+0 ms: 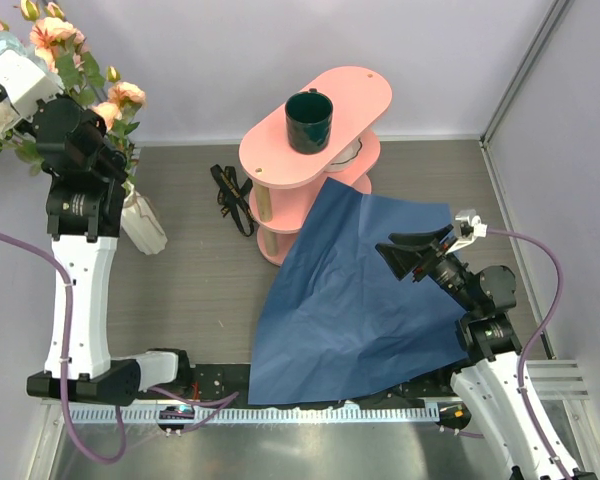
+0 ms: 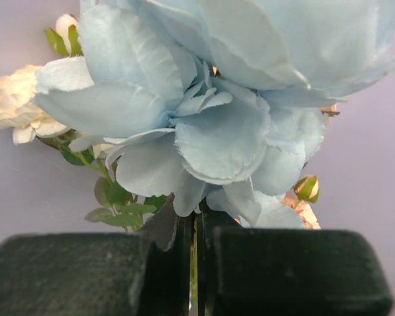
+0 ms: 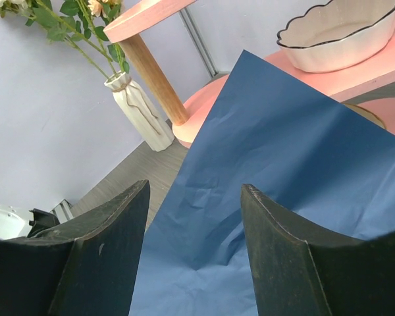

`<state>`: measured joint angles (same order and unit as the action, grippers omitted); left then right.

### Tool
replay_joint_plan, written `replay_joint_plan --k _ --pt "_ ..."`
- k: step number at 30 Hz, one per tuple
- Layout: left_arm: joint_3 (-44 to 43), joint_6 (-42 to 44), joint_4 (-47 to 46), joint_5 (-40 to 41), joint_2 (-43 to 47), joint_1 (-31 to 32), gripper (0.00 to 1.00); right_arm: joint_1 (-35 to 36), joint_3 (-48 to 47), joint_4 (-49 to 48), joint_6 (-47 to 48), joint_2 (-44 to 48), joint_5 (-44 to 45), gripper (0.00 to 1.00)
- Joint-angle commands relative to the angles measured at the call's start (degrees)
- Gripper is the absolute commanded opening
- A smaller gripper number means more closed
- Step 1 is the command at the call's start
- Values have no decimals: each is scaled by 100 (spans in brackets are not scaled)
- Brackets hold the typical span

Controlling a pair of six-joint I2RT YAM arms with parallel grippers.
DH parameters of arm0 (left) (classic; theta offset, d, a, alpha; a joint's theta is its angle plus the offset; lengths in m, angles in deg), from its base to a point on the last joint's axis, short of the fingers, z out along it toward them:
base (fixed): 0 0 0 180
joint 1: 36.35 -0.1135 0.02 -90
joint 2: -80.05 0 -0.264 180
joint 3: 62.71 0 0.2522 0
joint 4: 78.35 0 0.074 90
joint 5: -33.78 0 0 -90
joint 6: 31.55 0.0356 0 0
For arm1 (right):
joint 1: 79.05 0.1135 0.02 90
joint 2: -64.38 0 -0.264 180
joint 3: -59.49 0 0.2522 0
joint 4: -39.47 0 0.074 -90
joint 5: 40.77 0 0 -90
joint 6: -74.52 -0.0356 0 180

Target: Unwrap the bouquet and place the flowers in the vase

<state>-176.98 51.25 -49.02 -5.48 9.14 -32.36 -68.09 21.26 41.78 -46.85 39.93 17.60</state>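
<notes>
The flowers (image 1: 75,50) stand at the far left with their stems down in the ribbed cream vase (image 1: 143,225), also seen in the right wrist view as flowers (image 3: 85,13) in the vase (image 3: 141,115). My left gripper (image 1: 15,98) is up among the blooms, shut on a thin green stem (image 2: 196,257) just below a large pale-blue bloom (image 2: 217,99). The bouquet's blue wrapping paper (image 1: 350,300) lies spread out on the table. My right gripper (image 1: 392,255) hovers open over the paper (image 3: 270,145), nothing between its fingers (image 3: 112,230).
A pink tiered shelf (image 1: 365,95) stands at the back centre with a dark green mug (image 1: 308,120) on top and a white bowl (image 3: 336,36) on a lower tier. A black ribbon (image 1: 230,195) lies on the table left of the shelf. The paper's far edge leans against the shelf.
</notes>
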Motion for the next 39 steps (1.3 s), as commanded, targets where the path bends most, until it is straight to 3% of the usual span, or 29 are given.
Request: replay_joint_plan --k 1,10,30,33,36,37,39 --pt "-320 587 -564 445 -168 -30 0 82 -58 -122 158 124 149 63" --pt "145 1177 -1364 762 -273 -30 0 134 -67 -104 176 98 149 63" --pt "919 808 -1575 1236 -889 -170 2 134 -58 -104 184 36 202 63" --pt "1077 747 -1575 1377 -942 -170 11 134 -67 -69 193 36 246 63" --pt "1121 422 -1207 1386 -1021 -170 36 134 -67 -34 211 28 290 63" --pt "1078 326 -1067 1368 -1021 -170 54 134 -75 -16 220 19 290 63" --pt "1034 -59 -645 1255 -1003 -170 68 134 -76 -7 220 -7 307 63"
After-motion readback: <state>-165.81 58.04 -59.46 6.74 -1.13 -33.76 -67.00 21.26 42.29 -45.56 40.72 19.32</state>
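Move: The left hand, still gripping the blue flowers, has the vase about 5 cm ahead and 2 cm to its left, its middle some 42 cm below. The peach roses already in the vase are roughly 10 cm ahead and 6 cm right, 4 cm lower; the white flower is 2 cm ahead, 12 cm left, 4 cm lower. The vase lies about 18 cm ahead and 53 cm left of the right hand, 18 cm lower. Left hand lowers the blue flowers about 11 cm, easing forward 6 cm over the vase, then opens its fingers. ##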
